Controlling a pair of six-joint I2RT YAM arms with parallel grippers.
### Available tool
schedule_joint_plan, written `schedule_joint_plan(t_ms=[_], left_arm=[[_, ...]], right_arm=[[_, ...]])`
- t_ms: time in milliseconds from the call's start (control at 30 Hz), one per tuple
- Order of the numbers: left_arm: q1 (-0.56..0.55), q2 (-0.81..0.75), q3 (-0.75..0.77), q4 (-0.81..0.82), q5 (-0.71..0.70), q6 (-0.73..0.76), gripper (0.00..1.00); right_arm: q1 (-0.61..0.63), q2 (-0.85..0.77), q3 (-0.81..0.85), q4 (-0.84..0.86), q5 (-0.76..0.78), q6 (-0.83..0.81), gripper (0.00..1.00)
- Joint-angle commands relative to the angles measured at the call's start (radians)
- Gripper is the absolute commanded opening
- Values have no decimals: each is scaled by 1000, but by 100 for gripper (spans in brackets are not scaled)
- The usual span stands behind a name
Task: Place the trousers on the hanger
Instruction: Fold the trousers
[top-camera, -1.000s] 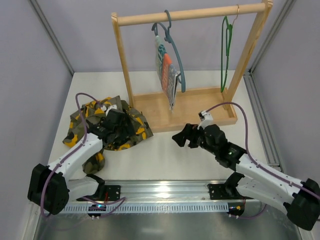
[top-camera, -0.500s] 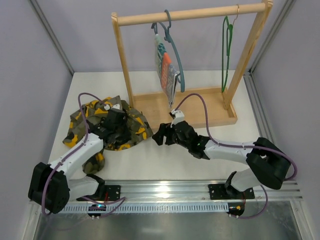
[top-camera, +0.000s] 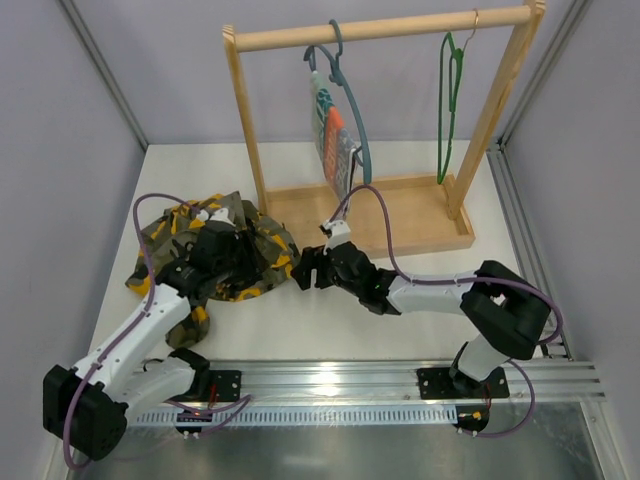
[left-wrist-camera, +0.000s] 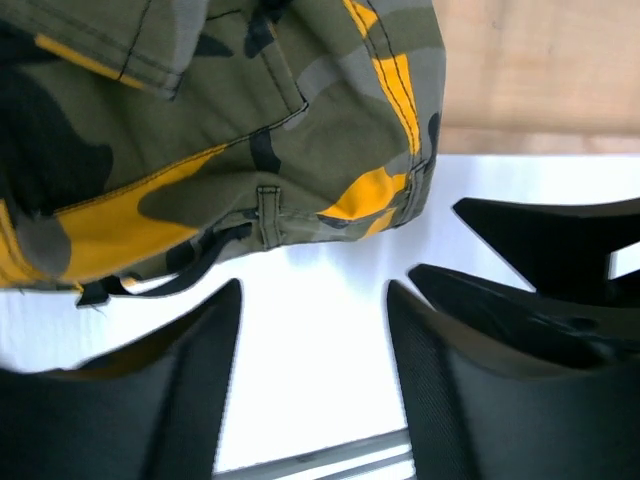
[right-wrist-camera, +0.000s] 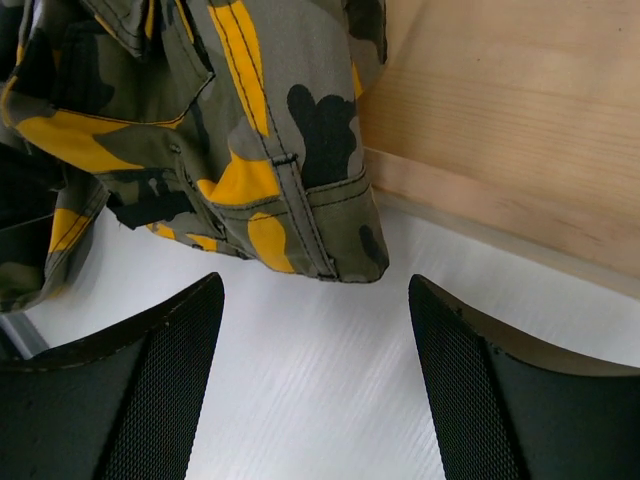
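Observation:
The camouflage trousers (top-camera: 160, 243) lie in a heap on the white table at the left, their right hem edge (right-wrist-camera: 330, 220) close to the wooden rack base. My left gripper (top-camera: 245, 262) hovers over the heap's right side. It is open, and only bare table shows between its fingers (left-wrist-camera: 313, 300), just short of the trousers' edge (left-wrist-camera: 250, 150). My right gripper (top-camera: 300, 273) sits low at that same edge, open and empty (right-wrist-camera: 315, 285), facing the left one. The green hanger (top-camera: 447, 110) hangs from the rack's top rail at the far right.
A wooden rack (top-camera: 380, 30) stands at the back on a flat wooden base (top-camera: 400, 225). A blue-grey hanger with a striped cloth (top-camera: 338, 135) hangs near its middle. A metal rail (top-camera: 330, 385) runs along the near edge.
My right arm has swung left across the table and brought its gripper up to the trousers' right edge. My left arm has shifted a little over the heap.

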Motion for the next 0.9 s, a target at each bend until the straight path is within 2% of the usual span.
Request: schedule_joint_plan(t_ms=[0, 67, 100, 267, 367, 500, 533, 567, 700, 867], left_arm=[[2, -62, 58, -62, -59, -34, 65], [3, -96, 67, -73, -89, -37, 80], [3, -106, 70, -88, -100, -41, 82], [3, -143, 75, -119, -146, -52, 88], [3, -159, 74, -127, -148, -52, 88], [3, -176, 69, -131, -160, -57, 88], [3, -176, 69, -130, -160, -58, 88], [3, -176, 69, -133, -160, -61, 88], [3, -168, 80, -139, -177, -67, 88], [5, -149, 164, -203, -226, -78, 89]], right_arm=[[2, 36, 77, 46, 62, -60, 77], [4, 68, 102, 29, 55, -72, 77], [2, 77, 107, 32, 54, -72, 77], [2, 137, 136, 45, 60, -58, 77], [4, 160, 142, 48, 42, -32, 70], [2, 145, 133, 46, 42, -21, 38], [4, 133, 130, 25, 46, -26, 16], [4, 114, 125, 8, 51, -29, 4], [5, -19, 95, -108, 62, -32, 4], [13, -252, 55, -400, 101, -35, 4]])
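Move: The near right-hand corner of the trousers lies just past the right fingertips, about 2 cm ahead, 2 cm left and 3 cm below. From this hand the bulk of the trousers spreads some 18 cm to the left and 6 cm farther out, and the rack's wooden base is centred roughly 11 cm ahead and 14 cm right, a little below. From the left hand, that corner is about 8 cm to the right, level with it, and 6 cm lower. The right hand eases down, forward and left by about 4 cm with its fingers open around the trousers' near right corner, pinches it shut, then lifts it straight away, some 6 cm up while drawing back and to the right. Meanwhile the left hand, holding nothing, finishes opening wide and clears upward and to its left by roughly 5 cm over the trousers, its wrist turning about 10 degrees counter-clockwise. ##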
